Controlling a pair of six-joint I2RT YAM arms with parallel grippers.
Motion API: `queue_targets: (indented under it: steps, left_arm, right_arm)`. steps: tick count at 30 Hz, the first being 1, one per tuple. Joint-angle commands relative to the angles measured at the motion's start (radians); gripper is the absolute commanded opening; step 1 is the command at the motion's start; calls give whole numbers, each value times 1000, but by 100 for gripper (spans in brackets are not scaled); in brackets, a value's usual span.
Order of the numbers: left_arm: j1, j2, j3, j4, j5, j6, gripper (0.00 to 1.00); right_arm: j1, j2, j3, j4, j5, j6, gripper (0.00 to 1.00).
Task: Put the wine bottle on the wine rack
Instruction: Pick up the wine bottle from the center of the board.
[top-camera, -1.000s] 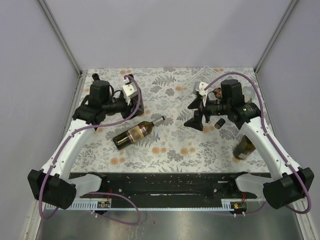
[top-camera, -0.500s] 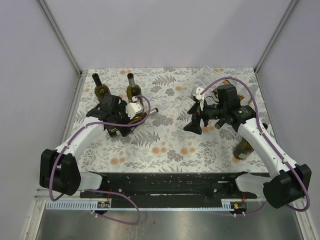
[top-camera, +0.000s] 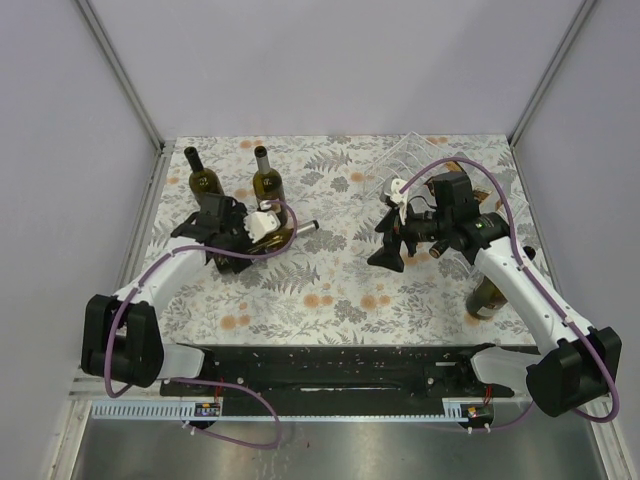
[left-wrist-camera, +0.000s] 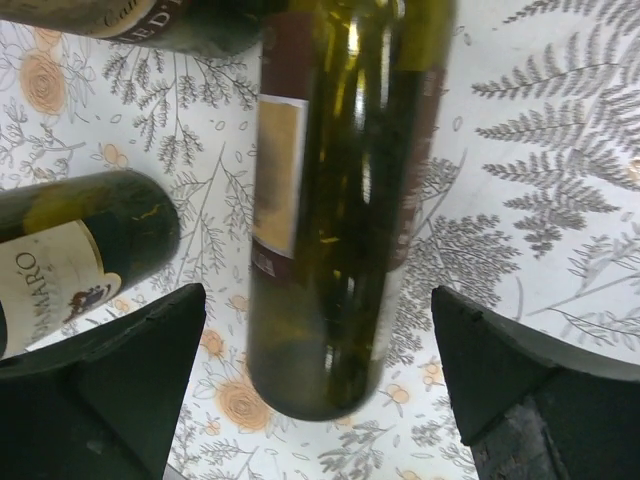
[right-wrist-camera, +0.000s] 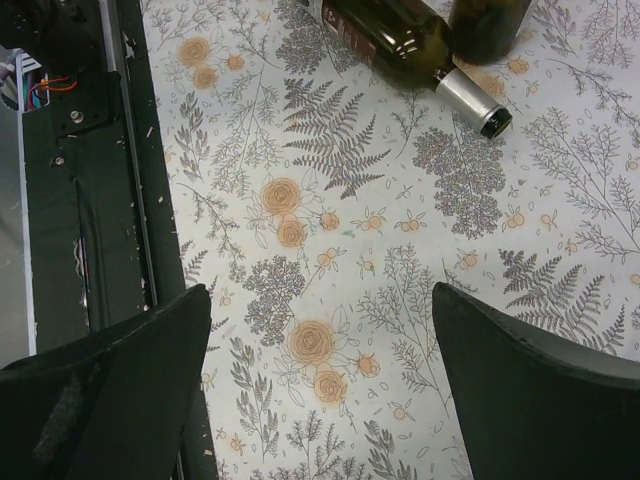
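Observation:
A dark green wine bottle (left-wrist-camera: 330, 200) with a pale label lies on the flowered cloth, its silver-capped neck (top-camera: 305, 226) pointing right. My left gripper (top-camera: 252, 240) hangs low over its body, open. Its fingers (left-wrist-camera: 110, 390) stand apart on either side, with cloth showing in both gaps. The clear wine rack (top-camera: 410, 160) stands at the back right. My right gripper (top-camera: 390, 245) hovers open over bare cloth in front of the rack. In its wrist view the right gripper (right-wrist-camera: 320, 300) holds nothing, and the lying wine bottle (right-wrist-camera: 395, 35) shows at the top.
Two upright bottles (top-camera: 205, 180) (top-camera: 265, 180) stand just behind the left gripper, close to the lying one. Another bottle (top-camera: 487, 295) sits at the right edge under the right arm. A dark bottle neck (top-camera: 437, 247) shows by the rack. The black base rail (top-camera: 320, 370) runs along the near edge.
My left arm has come down from a raised pose onto the lying bottle, and its jaws have opened around it. The bottle now lies slightly further back-left. The right arm barely shifted.

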Motion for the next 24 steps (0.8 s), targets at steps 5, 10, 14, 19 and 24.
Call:
queue_targets:
  steps: [5,10,14,19,24]
  left_arm:
    - [14,105,54,25,78,87,99]
    - [14,110,43,-23,145,90,99]
    - [14,122,14,-11,137,97,99]
    - [14,159,-21,14,129,113,99]
    - [14,210,-43,32,119,128,94]
  right_arm:
    - [9,-28,-28,-1,-15,-21,99]
    - [9,-34,-45,-4,-1,-33,99]
    - [9,-16,-46,-1,-7,-44,99]
    - [9,3,-49,9,-18,-44,99]
    - [9,1,-55,19,-19,-44,99]
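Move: The lying wine bottle's middle is roughly 7 cm to the right of the left hand, 1 cm ahead and 6 cm below, with its neck pointing right and its base end nearly under the open fingers. Of the two upright bottles, one stands some 8 cm ahead and 8 cm left of that hand, the other 9 cm ahead and 8 cm right, their middles about 5 cm higher than the hand. From the right hand, the lying bottle is about 27 cm left, 7 cm ahead and 20 cm below. The left hand sinks about 5 cm over the body of the lying wine bottle, nudging forward a little at first and then easing back about 2 cm, while it tips some 10 degrees steeper and turns slightly clockwise. Its fingers stay wide open and come down on either side of the labelled body without closing yet, while the empty right hand also sinks about 2 cm over bare board. ##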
